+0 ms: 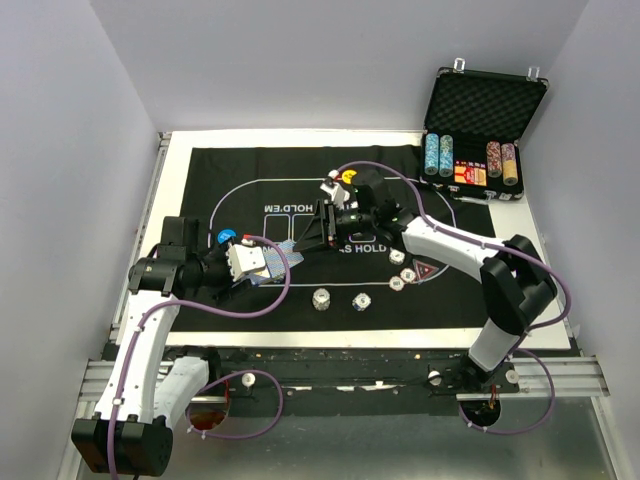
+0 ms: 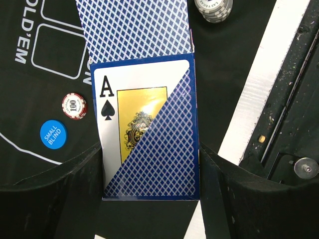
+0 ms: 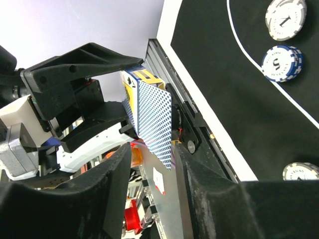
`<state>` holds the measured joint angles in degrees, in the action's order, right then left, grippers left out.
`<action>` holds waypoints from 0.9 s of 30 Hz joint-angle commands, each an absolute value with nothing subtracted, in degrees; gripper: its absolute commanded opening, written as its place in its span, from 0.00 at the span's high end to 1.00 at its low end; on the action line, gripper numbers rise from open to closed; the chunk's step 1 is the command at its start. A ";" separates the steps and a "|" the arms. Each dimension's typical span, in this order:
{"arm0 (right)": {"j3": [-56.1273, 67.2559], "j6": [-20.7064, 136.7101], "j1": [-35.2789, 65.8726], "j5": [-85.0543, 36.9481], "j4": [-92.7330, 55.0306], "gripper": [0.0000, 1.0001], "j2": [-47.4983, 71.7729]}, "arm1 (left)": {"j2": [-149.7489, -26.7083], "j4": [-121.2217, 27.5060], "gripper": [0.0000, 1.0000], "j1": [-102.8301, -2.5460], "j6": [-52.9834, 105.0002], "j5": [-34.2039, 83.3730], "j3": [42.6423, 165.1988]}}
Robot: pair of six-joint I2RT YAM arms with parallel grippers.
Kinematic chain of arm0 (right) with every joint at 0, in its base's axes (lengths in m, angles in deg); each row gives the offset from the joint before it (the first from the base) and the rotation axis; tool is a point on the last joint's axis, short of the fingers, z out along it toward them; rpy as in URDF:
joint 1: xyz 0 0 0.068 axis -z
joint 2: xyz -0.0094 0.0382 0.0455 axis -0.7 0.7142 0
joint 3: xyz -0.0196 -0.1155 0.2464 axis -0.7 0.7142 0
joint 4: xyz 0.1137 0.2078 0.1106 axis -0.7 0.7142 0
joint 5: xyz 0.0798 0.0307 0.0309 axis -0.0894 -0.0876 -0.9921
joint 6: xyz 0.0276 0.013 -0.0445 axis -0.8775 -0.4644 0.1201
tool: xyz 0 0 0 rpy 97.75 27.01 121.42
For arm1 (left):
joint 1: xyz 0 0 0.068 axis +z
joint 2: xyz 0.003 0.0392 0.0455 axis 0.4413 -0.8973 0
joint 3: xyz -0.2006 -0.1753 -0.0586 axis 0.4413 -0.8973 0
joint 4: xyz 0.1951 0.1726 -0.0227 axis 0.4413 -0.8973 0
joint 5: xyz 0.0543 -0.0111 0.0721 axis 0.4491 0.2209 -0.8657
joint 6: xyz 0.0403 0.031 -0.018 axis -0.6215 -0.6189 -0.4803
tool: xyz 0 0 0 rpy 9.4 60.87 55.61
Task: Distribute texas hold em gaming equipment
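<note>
My left gripper (image 2: 149, 167) is shut on the small deck box (image 2: 164, 149), whose face shows an ace of spades. Blue-backed playing cards (image 2: 134, 30) stick out of the box's far end. In the top view the box (image 1: 258, 262) hangs over the mat's left part. My right gripper (image 3: 153, 152) is closing around the protruding cards (image 3: 155, 119); a gap shows on the left finger's side. Poker chip stacks (image 1: 320, 298) (image 1: 362, 300) (image 1: 402, 275) sit on the mat. A blue button disc (image 1: 226, 237) lies near the left arm and a yellow one (image 1: 347, 176) lies farther back.
The large black felt mat (image 1: 300, 165) covers the white table. An open black case (image 1: 480, 130) with more chip stacks stands at the back right. A chip marked 100 (image 2: 74, 105) and the small blind disc (image 2: 53, 134) lie left of the box. The metal rail (image 1: 350, 370) runs along the near edge.
</note>
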<state>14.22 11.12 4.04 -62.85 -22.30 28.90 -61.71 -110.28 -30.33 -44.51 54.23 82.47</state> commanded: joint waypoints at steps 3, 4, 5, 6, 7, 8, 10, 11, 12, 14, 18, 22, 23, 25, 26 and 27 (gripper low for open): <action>14.66 7.34 2.85 -65.10 -27.35 0.56 31.07 | -61.43 -108.29 0.54 -30.41 -45.16 55.08 82.82; 14.67 7.42 2.85 -65.02 -27.36 0.57 31.25 | -61.43 -108.29 0.54 -30.41 -45.16 54.91 82.90; 14.67 7.34 2.85 -65.10 -27.44 0.58 31.25 | -61.43 -108.29 0.54 -30.41 -45.16 54.91 83.08; 14.67 7.60 2.85 -65.28 -27.44 0.60 31.43 | -61.43 -108.37 0.54 -30.41 -45.25 54.82 83.08; 14.75 7.60 2.76 -65.37 -27.44 0.60 31.51 | -61.51 -108.46 0.54 -30.41 -45.25 54.82 83.17; 14.93 7.77 2.76 -65.54 -27.53 0.61 31.60 | -61.43 -108.38 0.54 -30.41 -45.25 54.82 83.08; 15.19 7.78 2.68 -65.54 -27.53 0.62 31.78 | -61.51 -108.29 0.54 -30.41 -45.25 54.91 82.99; 15.28 7.86 2.50 -65.63 -27.62 0.62 32.04 | -61.51 -108.20 0.55 -30.41 -45.16 54.91 83.17; 15.28 8.04 2.41 -65.72 -27.53 0.62 32.22 | -61.60 -108.29 0.54 -30.41 -45.07 55.08 83.17; 15.37 8.04 2.24 -65.81 -27.62 0.62 32.66 | -61.78 -108.29 0.54 -30.41 -44.90 55.17 83.52; 15.54 7.69 2.06 -65.81 -28.41 0.65 32.92 | -62.04 -108.38 0.54 -30.41 -44.90 55.08 84.05; 15.54 7.34 2.06 -65.37 -28.94 0.72 32.75 | -61.95 -108.64 0.54 -30.41 -44.90 54.82 84.14; 15.54 7.16 2.06 -65.37 -28.85 0.74 32.57 | -61.95 -108.55 0.54 -30.41 -44.81 54.82 84.13; 15.63 6.99 1.97 -65.19 -28.94 0.79 32.05 | -61.87 -108.64 0.54 -30.41 -44.98 54.73 83.87; 15.72 6.98 2.15 -64.93 -28.94 0.82 31.61 | -61.78 -108.64 0.54 -30.41 -44.90 54.64 83.70; 15.72 6.98 2.15 -64.75 -28.85 0.85 31.26 | -61.78 -108.55 0.54 -30.41 -45.07 54.56 83.52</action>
<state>14.83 7.43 2.47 -64.09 -27.54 32.27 -62.21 -109.52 -30.33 -44.49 54.21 82.51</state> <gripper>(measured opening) 0.190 0.718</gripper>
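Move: The right hand points left towards the open blue-patterned flap of the card box that the left hand holds; the flap's middle lies about 4 cm to its left, 2 cm back and about level. From it, the red chip stack lies some 14 cm left and 1 cm back, the grey chip stack 14 cm back and 3 cm right, both roughly 16 cm lower. From the left hand, the flap is about 7 cm right, 3 cm ahead and 3 cm up. The right hand eases left to the free end of the card box's open flap and then sinks as well, about 1.5 cm left and a bit over 1 cm down, its attitude almost unchanged. Its fingers narrow around the flap's end from half open to about a fifth, the last part once the hand has all but stopped, and seem to pinch the tip, while the left hand stays in place and keeps its grip on the sides of the box. ##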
